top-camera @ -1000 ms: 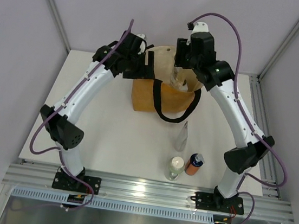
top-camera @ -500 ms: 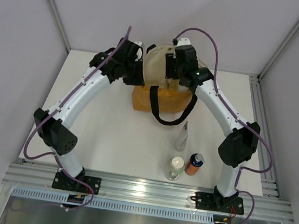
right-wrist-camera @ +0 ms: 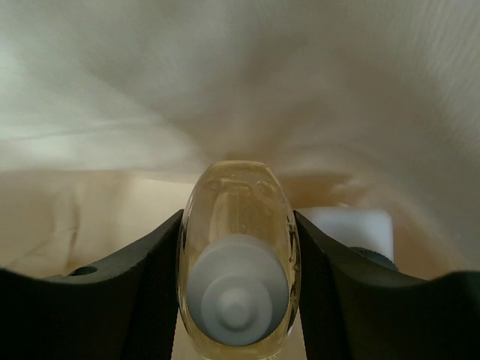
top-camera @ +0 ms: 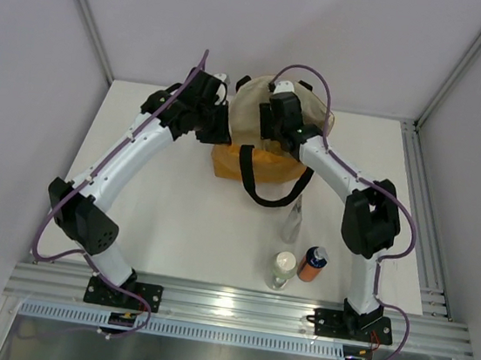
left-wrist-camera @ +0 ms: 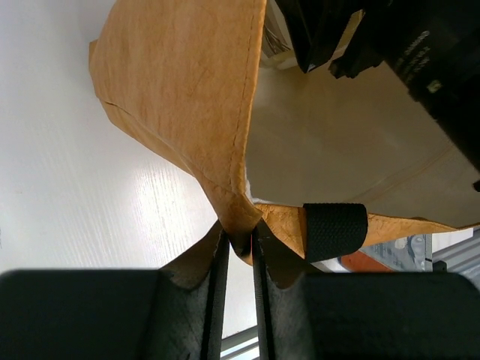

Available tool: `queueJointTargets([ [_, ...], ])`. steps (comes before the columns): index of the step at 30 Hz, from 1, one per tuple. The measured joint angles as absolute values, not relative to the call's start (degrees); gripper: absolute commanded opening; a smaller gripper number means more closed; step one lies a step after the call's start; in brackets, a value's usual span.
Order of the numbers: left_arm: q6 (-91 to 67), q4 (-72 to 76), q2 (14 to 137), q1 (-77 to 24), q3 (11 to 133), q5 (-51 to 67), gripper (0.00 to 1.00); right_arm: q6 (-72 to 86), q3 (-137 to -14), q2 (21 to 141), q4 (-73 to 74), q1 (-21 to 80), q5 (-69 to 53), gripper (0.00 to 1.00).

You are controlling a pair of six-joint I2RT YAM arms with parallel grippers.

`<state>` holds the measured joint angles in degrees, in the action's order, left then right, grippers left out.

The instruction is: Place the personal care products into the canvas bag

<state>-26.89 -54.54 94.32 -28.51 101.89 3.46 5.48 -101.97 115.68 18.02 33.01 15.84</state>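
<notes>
The mustard-tan canvas bag (top-camera: 265, 161) stands at the back of the table, its cream inside (top-camera: 254, 103) turned up. My left gripper (left-wrist-camera: 238, 234) is shut on a corner of the bag's rim (left-wrist-camera: 225, 187), beside a black handle (left-wrist-camera: 335, 229). My right gripper (right-wrist-camera: 238, 225) is down inside the bag, shut on a rounded yellowish bottle (right-wrist-camera: 236, 195) with a pale grey cap facing the camera. Three personal care products stand on the table near the front: a slim clear bottle (top-camera: 292, 221), a clear white-capped bottle (top-camera: 280, 270) and an orange dark-capped bottle (top-camera: 312, 263).
A white boxy item (right-wrist-camera: 352, 223) lies in the bag behind my right finger. A black loop handle (top-camera: 267, 179) hangs down the bag's front. The right arm's black wrist (left-wrist-camera: 390, 45) fills the bag mouth. Metal frame rails (top-camera: 234, 302) run along the near table edge.
The left gripper has closed on the bag's rim. The right arm has dropped from above the bag down into it, still holding the yellowish bottle. The bag's mouth now tips up more.
</notes>
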Motion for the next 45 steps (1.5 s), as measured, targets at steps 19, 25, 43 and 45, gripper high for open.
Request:
queueJointTargets([
  [19, -26.8, -55.4, 94.3, -28.4, 102.4, 3.0, 0.55, 6.2, -97.3, 115.6, 13.6, 31.4, 18.2, 0.69],
  [25, -26.7, -56.2, 94.3, -28.2, 103.4, 2.7, 0.66, 6.6, -99.9, 115.5, 14.6, 30.9, 17.8, 0.75],
  [43, -26.4, -58.5, 94.4, -28.0, 108.0, 1.1, 0.99, 8.7, -112.9, 93.0, 30.9, 33.0, 19.9, 0.78],
  [45, -26.4, -58.5, 94.4, -28.0, 108.0, 1.1, 0.99, 10.0, -109.1, 86.0, 32.7, 34.4, 21.3, 0.78],
])
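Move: The right hand is inside the canvas bag with the amber bottle still gripped; its resting spot is some 2 cm right and 7 cm below, level fore and aft, with the white bottle about 7 cm right of the hand, also level and 7 cm down. The left hand still pinches the bag rim between its fingertips; the amber bottle's spot lies about 13 cm ahead, 13 cm right and 14 cm below it. Right lowers the amber bottle 3 cm, lets go, then rises nearly 30 cm and back; left releases the rim. ##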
